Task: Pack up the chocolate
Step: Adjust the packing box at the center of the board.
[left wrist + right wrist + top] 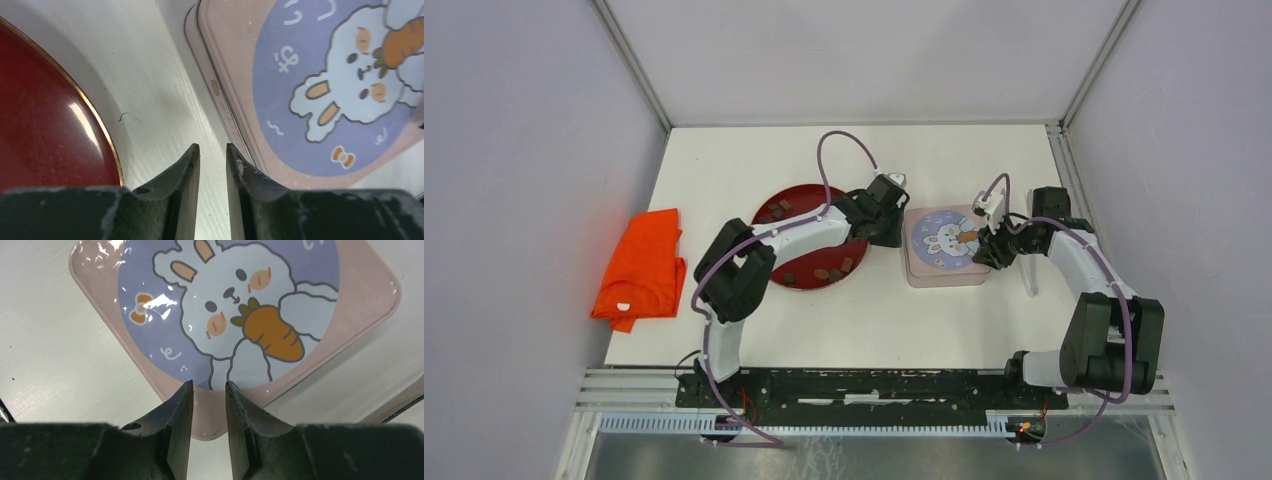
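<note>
Several small brown pieces of chocolate lie on the round dark-red plate. To its right stands the pale pink box, closed by a lid with a bunny and carrot picture. My left gripper hangs low over the bare strip of table between the plate and the box. Its jaws stand a narrow gap apart with nothing between them. My right gripper hovers over the box's right edge. Its jaws are also slightly apart and empty, above the lid's rim.
An orange cloth lies at the table's left edge. A pair of metal tongs lies just right of the box, close to my right arm. Grey walls enclose the table on three sides.
</note>
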Robot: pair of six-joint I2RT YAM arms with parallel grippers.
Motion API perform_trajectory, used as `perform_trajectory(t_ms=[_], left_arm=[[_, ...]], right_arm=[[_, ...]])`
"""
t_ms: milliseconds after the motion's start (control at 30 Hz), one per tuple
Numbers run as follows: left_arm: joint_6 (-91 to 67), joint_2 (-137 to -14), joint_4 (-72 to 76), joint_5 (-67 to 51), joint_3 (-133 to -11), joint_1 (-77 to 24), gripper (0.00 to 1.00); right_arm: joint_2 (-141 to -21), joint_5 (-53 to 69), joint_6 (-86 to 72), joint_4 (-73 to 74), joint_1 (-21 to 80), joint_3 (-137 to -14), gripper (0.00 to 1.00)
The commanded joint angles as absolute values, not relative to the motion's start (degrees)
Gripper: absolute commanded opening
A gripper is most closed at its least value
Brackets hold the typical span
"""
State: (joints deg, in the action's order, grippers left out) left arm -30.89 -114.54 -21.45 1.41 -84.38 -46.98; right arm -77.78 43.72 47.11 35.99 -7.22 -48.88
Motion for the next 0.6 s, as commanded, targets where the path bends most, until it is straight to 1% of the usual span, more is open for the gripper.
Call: perform_trajectory(t_ms=[0, 133, 233, 300, 333, 400, 433, 467, 500, 567], left_arm=[[-27.2, -106.5, -21.3, 3.3, -84.1, -47.1, 0.35], [-27.7, -100.4, -17.3, 1.7, -80.6, -47.1, 0.43], [-28.4, -95.1, -11.2, -0.4, -76.6, -47.1, 0.5], [-28.7, -91.6, -6.2, -2.3, -73.8, -47.1, 0.59], [-28.8, -90.0, -3.9, -3.0, -72.7, -47.1, 0.63], [-28.5, -87.7, -0.4, -3.9, -71.3, -47.1, 0.73], [-28.4, -87.0, 1.2, -4.1, -71.0, -47.0, 0.78], [-28.4, -86.7, 2.5, -4.1, -71.1, -47.0, 0.84], [-28.4, -86.6, 3.5, -4.6, -71.0, -46.8, 0.87], [-29.1, -87.2, 5.1, -6.7, -71.1, -46.2, 0.89]], right_arm=[[-76.9, 40.7, 55.4, 41.1, -7.1, -49.2, 0.37], [-73.8, 43.5, 58.7, 44.4, -7.1, -52.8, 0.42], [-72.7, 46.7, 62.1, 48.4, -7.1, -56.6, 0.43], [-72.0, 49.3, 66.4, 51.5, -7.1, -58.7, 0.47], [-71.4, 50.8, 69.6, 53.0, -7.1, -59.0, 0.52], [-69.1, 53.6, 78.7, 55.8, -7.1, -57.8, 0.68], [-67.9, 54.6, 85.8, 57.7, -7.1, -56.4, 0.78], [-66.3, 55.4, 93.8, 59.4, -7.1, -54.1, 0.86], [-64.8, 55.6, 101.6, 60.1, -7.1, -51.8, 0.97], [-61.9, 55.5, 112.1, 59.6, -7.1, -46.7, 0.98]])
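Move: The packing box, lid on, lies about 11 cm to the right of the left hand and level with it ahead, its middle some 3 cm below; its left edge is just beside those fingertips. From the right hand the box's middle is about 9 cm left, 4 cm ahead and 5 cm down. The red plate sits roughly 18 cm left of the left hand and 1 cm ahead; the tongs lie about 7 cm right of the right hand and 4 cm ahead. The packing box is left alone as both hands draw up and away from it. The left hand climbs steadily from beside the box's left edge, some 18 cm, its tips swinging outwards and up about 30 degrees, fingers opening wide. The right hand first eases back a little by the near right corner, then rises about 7 cm, turning counter-clockwise with tips lifting and fingers spreading wide. ##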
